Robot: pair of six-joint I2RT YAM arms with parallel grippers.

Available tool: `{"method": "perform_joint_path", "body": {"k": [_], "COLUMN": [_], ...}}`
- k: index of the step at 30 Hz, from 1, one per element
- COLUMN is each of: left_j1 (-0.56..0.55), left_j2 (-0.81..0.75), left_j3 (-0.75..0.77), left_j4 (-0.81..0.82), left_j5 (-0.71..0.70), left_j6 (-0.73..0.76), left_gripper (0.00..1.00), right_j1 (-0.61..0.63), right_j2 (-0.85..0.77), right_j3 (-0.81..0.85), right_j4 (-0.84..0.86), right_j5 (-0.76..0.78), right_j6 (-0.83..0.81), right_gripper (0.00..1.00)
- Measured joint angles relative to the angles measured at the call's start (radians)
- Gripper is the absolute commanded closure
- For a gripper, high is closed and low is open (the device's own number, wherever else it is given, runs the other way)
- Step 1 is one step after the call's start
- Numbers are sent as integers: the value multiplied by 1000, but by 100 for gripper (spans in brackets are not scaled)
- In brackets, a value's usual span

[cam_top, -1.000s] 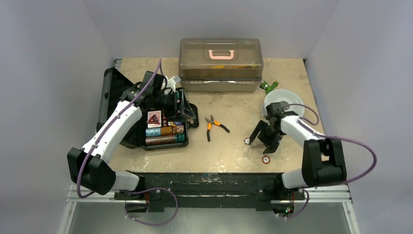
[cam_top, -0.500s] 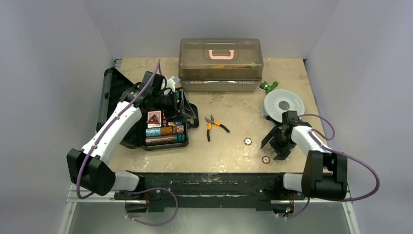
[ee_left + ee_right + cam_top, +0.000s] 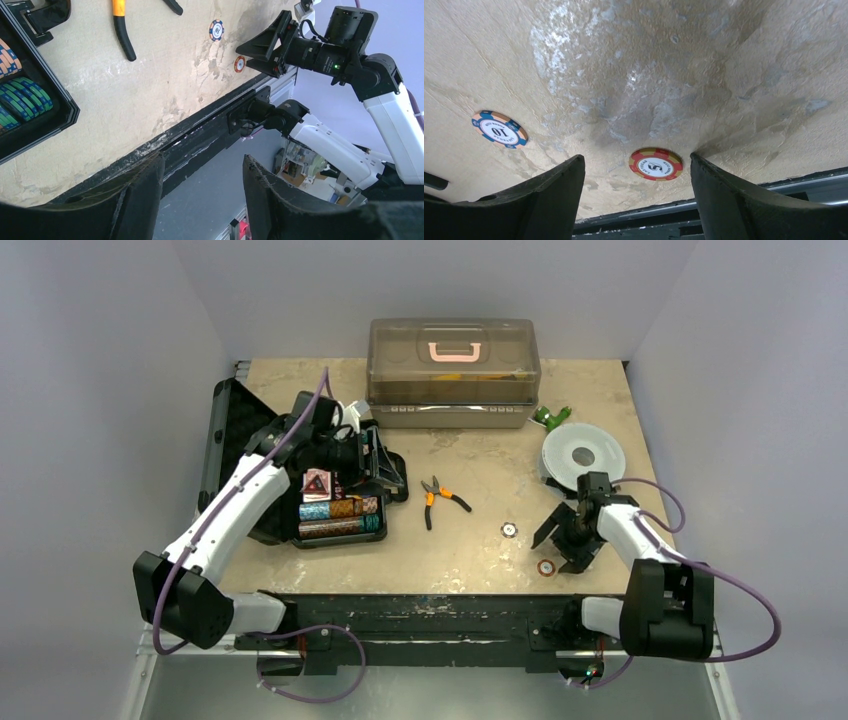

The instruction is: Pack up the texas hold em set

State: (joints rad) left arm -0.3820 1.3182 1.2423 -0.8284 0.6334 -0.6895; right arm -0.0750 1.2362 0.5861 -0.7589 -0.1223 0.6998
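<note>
The black case (image 3: 290, 530) of the texas hold em set lies open at the left, with rows of teal, brown and purple chips (image 3: 340, 518) inside. My left gripper (image 3: 388, 468) hangs over the case's right end, open and empty (image 3: 203, 157). Two loose chips lie on the table: a blue one (image 3: 509, 529) (image 3: 500, 129) and a red one (image 3: 546, 567) (image 3: 655, 163). My right gripper (image 3: 556, 550) (image 3: 636, 157) stands open just above the table, the red chip between its fingers nearer the right one, untouched.
Orange-handled pliers (image 3: 440, 498) lie mid-table. A translucent brown box (image 3: 453, 360) with a pink handle stands at the back. A white spool (image 3: 582, 455) and a small green object (image 3: 550, 417) sit back right. The red chip lies close to the table's front edge.
My right gripper has swung away from the blue chip, right and toward the front edge, and now straddles the red chip. The left arm has barely moved.
</note>
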Motion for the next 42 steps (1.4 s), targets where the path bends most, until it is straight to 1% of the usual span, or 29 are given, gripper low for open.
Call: {"method": "perform_joint_path", "body": {"k": [3,6,9,10,18,25,28,37,42], "left_j1": [-3,-7,-7,-7,-7,-7,-7,-7,-7], "left_j2": [0,0,0,-1,-3,-3,-3,-3,-3], "left_j3": [-5,-6,-6,-8,-12,-12,-12,-12,-12], "left_j4": [3,3,4,5,5,5,5,5,5], "left_j5": [2,3,3,3,6,9,11,14,14], "left_j6": [-5,-6,-6,-6,-6,-6,-5,2,5], "left_gripper": [43,43,43,43,43,43,43,43,43], "right_j1": [16,30,36,37,38,64,92,129,154], "right_j2": [3,20,34,40,66,93,109,144,164], "right_j3": [-2,0,6,8,19,36,46,63,72], "right_j4": [-14,-26,-32,-39,-53,-64,-71,-86,-97], "right_j5": [2,8,17,27,49,65,87,104,93], "right_j6": [4,10,14,16,27,39,42,64,79], "right_gripper": [33,35,47,49,48,49,53,54,59]}}
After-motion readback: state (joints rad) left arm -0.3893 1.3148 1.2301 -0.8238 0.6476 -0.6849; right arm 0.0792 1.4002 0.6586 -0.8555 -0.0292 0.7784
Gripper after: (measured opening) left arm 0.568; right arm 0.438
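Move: The red chip I'm after lies about 2 cm back towards my base from my right hand point, barely 1 cm to its left and 1 cm below, nearer the right-hand finger. The white-blue chip is some 6 cm ahead and 9 cm left of my right hand; the pliers sit roughly 13 cm ahead and 24 cm left. From my left hand, the red chip is about 9 cm back, 34 cm right and 23 cm below. I draw my open right hand back about 2 cm towards my base and sink about 1 cm to the table, drifting some 1 cm left late on. As I go, I swing the fingertips back around 10 degrees and narrow them from wide open to about chip width, bringing the two tips against opposite sides of the red chip's rim. ##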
